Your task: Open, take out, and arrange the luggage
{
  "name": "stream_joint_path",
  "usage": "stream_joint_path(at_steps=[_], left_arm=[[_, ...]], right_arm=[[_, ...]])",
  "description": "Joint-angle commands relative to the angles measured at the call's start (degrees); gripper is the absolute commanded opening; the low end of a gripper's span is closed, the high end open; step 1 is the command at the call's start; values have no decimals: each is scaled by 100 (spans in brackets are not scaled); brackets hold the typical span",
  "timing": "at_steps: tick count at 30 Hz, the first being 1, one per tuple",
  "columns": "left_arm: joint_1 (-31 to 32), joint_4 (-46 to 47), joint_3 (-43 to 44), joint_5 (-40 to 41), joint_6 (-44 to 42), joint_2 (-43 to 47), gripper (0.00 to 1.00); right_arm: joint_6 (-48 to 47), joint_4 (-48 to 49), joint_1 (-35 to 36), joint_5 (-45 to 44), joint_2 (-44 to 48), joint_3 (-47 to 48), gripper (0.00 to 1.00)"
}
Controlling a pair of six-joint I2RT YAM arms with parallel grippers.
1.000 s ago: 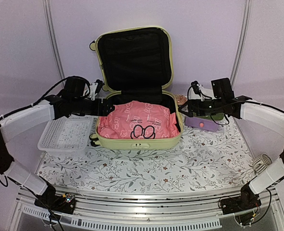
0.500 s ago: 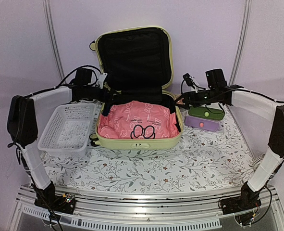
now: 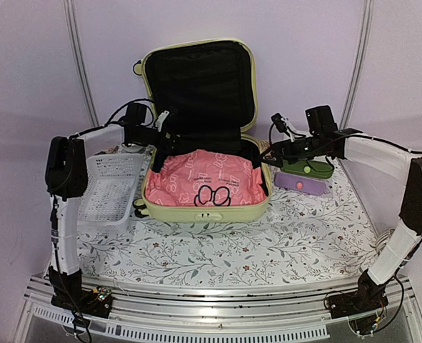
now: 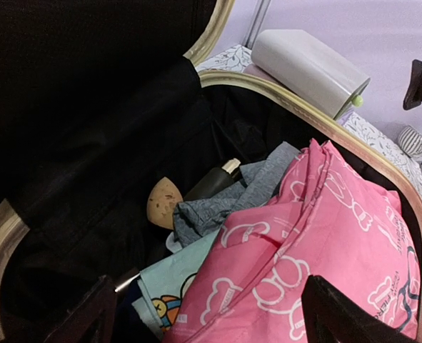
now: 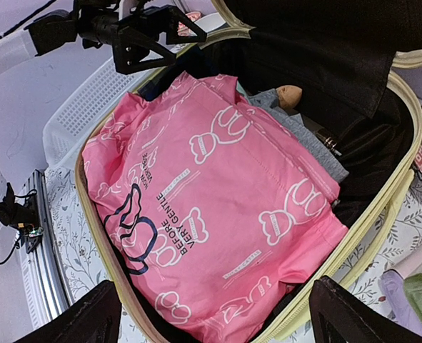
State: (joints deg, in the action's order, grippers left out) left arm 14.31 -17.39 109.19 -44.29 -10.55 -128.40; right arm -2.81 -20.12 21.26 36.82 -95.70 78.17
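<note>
The luggage (image 3: 203, 212), a pale yellow-green suitcase, lies open with its black-lined lid (image 3: 196, 86) standing upright. A pink bag with white bear prints (image 3: 207, 179) fills its base. Behind the bag lie a grey garment (image 4: 218, 207), a tan sponge (image 4: 162, 201) and a light blue cartoon item (image 4: 171, 286). My left gripper (image 3: 165, 133) hangs open over the suitcase's left rear corner, holding nothing; in its wrist view the gripper (image 4: 211, 314) has the bag's edge below it. My right gripper (image 3: 268, 153) is open at the right rim, and its wrist view shows the gripper (image 5: 211, 318) above the pink bag (image 5: 211, 193).
A white slatted basket (image 3: 111, 189) stands left of the suitcase. A small box with green and purple drawers (image 3: 307, 175) sits on the right, under the right arm. The table wears a floral cloth (image 3: 268, 243).
My left arm has swung from above the basket to the suitcase's left rear corner, and its jaws have widened. The right arm's elbow rose and its gripper drew slightly back along the rim.
</note>
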Motion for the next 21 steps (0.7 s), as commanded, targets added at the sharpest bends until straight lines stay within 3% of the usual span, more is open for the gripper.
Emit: stream_joint_path(at_steps=[1, 5, 15, 16, 21], left_arm=[[37, -466, 556, -741, -47, -552, 92], [129, -789, 1084, -1079, -5, -1005, 88], [552, -1385, 1074, -2009, -551, -1010, 76], [562, -1397, 994, -2061, -535, -969, 71], [598, -1646, 898, -1610, -329, -841, 6]], right_arm=[[45, 98, -16, 194, 312, -303, 94], [95, 121, -16, 186, 422, -405, 94], [135, 95, -16, 153, 532, -540, 94], [138, 96, -15, 144, 547, -574, 94], [157, 100, -15, 65, 538, -635, 93]])
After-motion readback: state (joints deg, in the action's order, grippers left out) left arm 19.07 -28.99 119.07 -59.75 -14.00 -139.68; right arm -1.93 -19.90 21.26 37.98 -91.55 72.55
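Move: The middle of the pink bag lies roughly 14 cm back, 10 cm to the right of and 9 cm below the left hand, its far edge nearer. The light green cloth is about 7 cm right of the hand and level with it; the gray cloth some 12 cm right and 1 cm back, all 9–10 cm lower. The white basket stands about 18 cm left and 9 cm back. From the right hand, the bag's middle is about 18 cm left, level, 14 cm below. The left hand first sinks about 5 cm while easing right into the open suitcase, then sweeps back and further right over the pink bag's far edge, some 5 cm back and 6–7 cm right in all, the wrist turning about 15–20 degrees clockwise. Its wide-open fingers narrow on the way and snap most of the way shut at the end, pinching a fold of pink fabric, while the open right hand eases back about 2 cm beside the suitcase without touching the bag. ##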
